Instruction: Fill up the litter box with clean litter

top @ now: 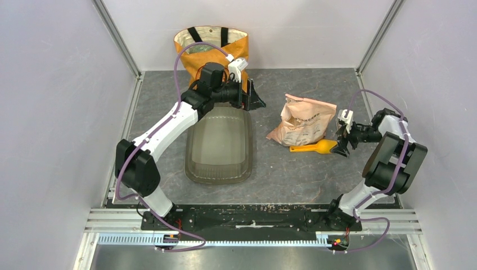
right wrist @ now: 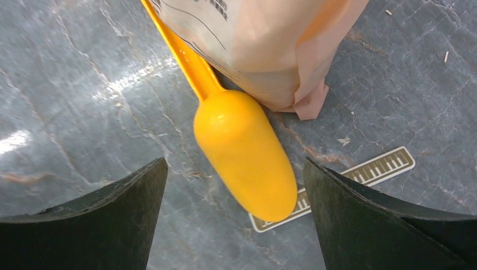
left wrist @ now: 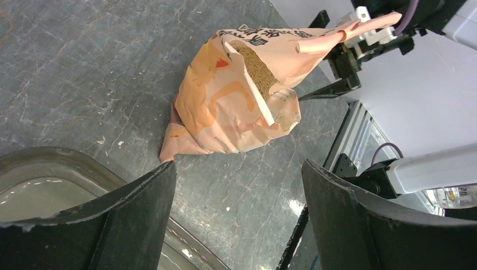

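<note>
The litter box (top: 192, 167), a smoky translucent tray, lies left of centre, and its corner (left wrist: 67, 163) shows in the left wrist view. My left gripper (top: 256, 100) (left wrist: 237, 166) hovers open over the box's far right corner, facing the bag, with nothing between its fingers. The crinkled pinkish bag (top: 304, 121) (left wrist: 236, 107) lies right of the box, and tan grains of litter (left wrist: 256, 70) show in its torn mouth. An orange scoop (top: 315, 148) (right wrist: 244, 152) lies by the bag. My right gripper (top: 341, 147) (right wrist: 236, 163) stands open around the scoop's bowl without touching it.
An orange tote bag (top: 211, 45) stands at the back, just behind the left wrist. A ruler sticker (right wrist: 382, 166) lies on the tabletop under the scoop's tip. Pale walls close in both sides, and an aluminium rail (top: 253, 216) runs along the near edge.
</note>
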`<action>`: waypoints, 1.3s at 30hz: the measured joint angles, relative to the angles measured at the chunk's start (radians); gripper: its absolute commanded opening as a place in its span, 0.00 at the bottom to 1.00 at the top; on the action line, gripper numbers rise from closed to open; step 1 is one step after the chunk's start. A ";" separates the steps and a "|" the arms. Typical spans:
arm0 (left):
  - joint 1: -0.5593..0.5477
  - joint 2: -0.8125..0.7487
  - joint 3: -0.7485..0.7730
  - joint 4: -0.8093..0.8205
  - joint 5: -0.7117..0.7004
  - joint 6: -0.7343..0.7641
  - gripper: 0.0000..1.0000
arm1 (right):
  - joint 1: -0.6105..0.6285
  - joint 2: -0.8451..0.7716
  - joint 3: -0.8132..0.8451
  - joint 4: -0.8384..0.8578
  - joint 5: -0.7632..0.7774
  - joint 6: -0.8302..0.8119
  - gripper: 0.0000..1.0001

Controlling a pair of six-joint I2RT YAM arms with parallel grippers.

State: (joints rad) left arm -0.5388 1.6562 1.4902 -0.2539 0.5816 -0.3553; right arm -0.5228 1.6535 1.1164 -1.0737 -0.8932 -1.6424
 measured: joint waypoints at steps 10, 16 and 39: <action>0.000 0.000 0.019 0.000 0.005 0.000 0.88 | 0.047 0.137 -0.003 0.100 0.039 -0.149 0.97; 0.005 0.000 0.021 -0.007 0.005 0.000 0.88 | 0.085 0.172 -0.005 0.111 0.078 -0.214 0.86; 0.049 0.003 0.048 -0.022 0.004 0.001 0.88 | -0.010 0.163 0.057 -0.161 0.137 -0.306 0.32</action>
State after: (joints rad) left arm -0.4896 1.6596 1.5379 -0.2760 0.5858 -0.3546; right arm -0.5327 1.8168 1.1736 -1.2346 -0.7559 -1.9488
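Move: The bowl of the yellow scoop lies about 7 cm below the right hand, some 2 cm back and 4 cm to its left, with the handle running off leftward. The litter bag stands roughly 6 cm ahead of that hand, 14 cm to its left and 3 cm below. The slotted strip is 8 cm below, 2 cm ahead, neither left nor right. From the left hand the bowl is about 29 cm right, 7 cm back and 25 cm below. The scoop's bowl is what the right hand sinks onto, some 7 cm down, edging forward and then drawing back while turning about 20 degrees counter-clockwise. Its wide-open fingers close and pinch the bowl from both sides, then lift it and carry it to the right, partly turning back. The open left hand eases a few centimetres forward, left and up, away from the bag. ##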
